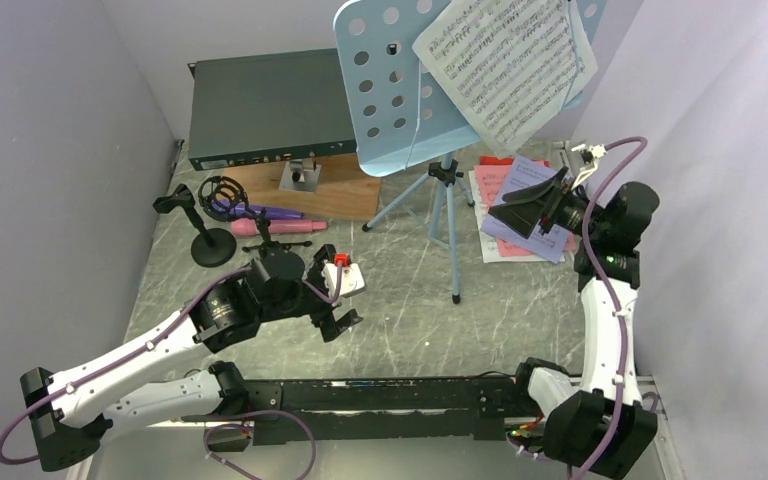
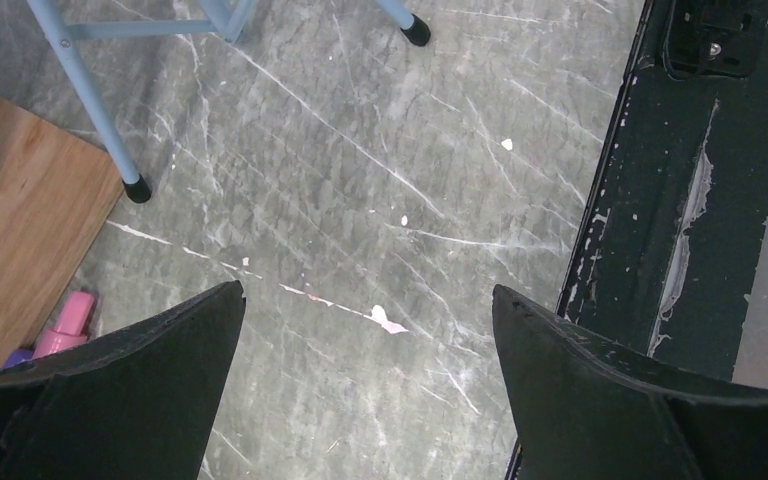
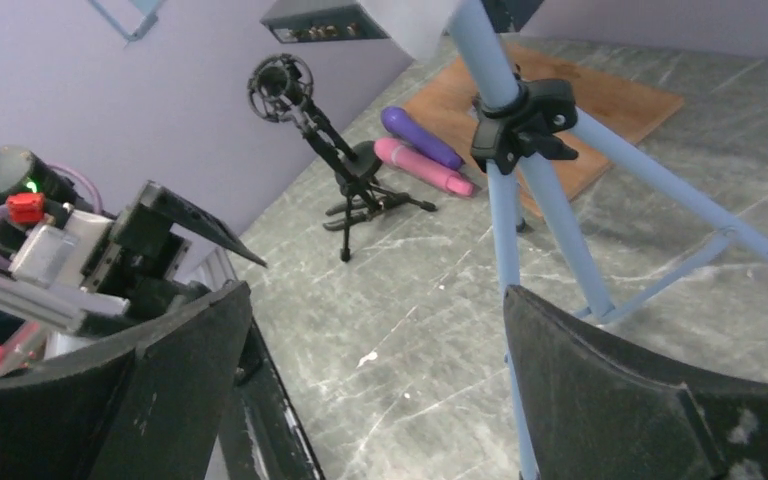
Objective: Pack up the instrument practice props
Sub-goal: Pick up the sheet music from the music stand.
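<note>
The light-blue perforated music tripod [image 1: 392,95] stands mid-table with a white music sheet [image 1: 505,65] on its desk. Lavender and red sheets [image 1: 515,180] lie on the table at the right. My right gripper [image 1: 530,205] hovers open over them, empty [image 3: 375,290], beside the tripod's legs [image 3: 505,210]. The purple microphone [image 1: 265,212] and pink microphone [image 1: 278,227] lie at the left behind a round-base holder [image 1: 211,246] and a tripod holder [image 3: 345,170]. My left gripper [image 1: 340,292] is open over bare table [image 2: 368,292], right of the microphones.
A dark green rack box [image 1: 270,108] sits at the back left with a brown wooden board [image 1: 335,190] in front of it. Walls close in on the left and right. The black arm-base rail [image 2: 680,200] runs along the near edge.
</note>
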`<state>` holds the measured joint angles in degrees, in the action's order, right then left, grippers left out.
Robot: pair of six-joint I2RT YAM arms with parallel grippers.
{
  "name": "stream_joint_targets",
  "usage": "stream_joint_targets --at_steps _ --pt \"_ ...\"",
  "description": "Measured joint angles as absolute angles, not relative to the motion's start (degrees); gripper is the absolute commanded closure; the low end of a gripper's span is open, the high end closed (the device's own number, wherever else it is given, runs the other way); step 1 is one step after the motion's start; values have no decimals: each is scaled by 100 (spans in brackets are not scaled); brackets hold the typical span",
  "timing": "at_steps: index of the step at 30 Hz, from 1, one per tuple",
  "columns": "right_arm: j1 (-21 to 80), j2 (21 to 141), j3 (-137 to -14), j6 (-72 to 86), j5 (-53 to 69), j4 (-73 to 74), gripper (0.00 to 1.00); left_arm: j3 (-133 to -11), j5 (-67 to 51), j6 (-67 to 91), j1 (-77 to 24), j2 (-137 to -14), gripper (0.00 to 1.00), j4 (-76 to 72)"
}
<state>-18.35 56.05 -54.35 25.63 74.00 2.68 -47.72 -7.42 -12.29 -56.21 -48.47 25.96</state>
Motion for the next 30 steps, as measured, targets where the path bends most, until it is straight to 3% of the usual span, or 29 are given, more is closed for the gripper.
stream_joint_targets --at_steps 6,11,17,30 --pt "-2008 5841 -3682 6034 6705 -4560 0 -4772 -781 -1227 -5583 -4847 0 2593" --pt "-2062 6355 -3472 7395 5981 -6571 1 -4775 -797 -1227 -5557 -4849 0 2593" --pt "-1846 6882 -3970 8154 5443 -7741 1 -4779 -823 -1227 -5524 -4862 1 2593" --pt "-1409 7452 -4506 8770 5116 -7872 4 -4788 -963 -1162 -5417 -4934 1 2589"
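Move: From the right hand, the middle of the sheet music on the music stand is about 17 cm ahead, 6 cm left and 24 cm up; its lower corner is nearer, roughly 8 cm ahead, 3 cm left and 11 cm up. The stand's blue tray centres 18 cm ahead, 10 cm left and 22 cm up; a purple sheet lies 12 cm ahead, 12 cm right and 32 cm below. From the left hand, the sheet music's middle is some 28 cm ahead, 23 cm right and 36 cm up. Bring the open right gripper up and forward towards the lower corner of the sheet music: first go mostly forward, easing a little to the right, then climb some 7 cm and slow as it nears the corner. Meanwhile roll the hand about 30 degrees, left side rising, so that the fingers slant up at the paper; keep them wide open. ##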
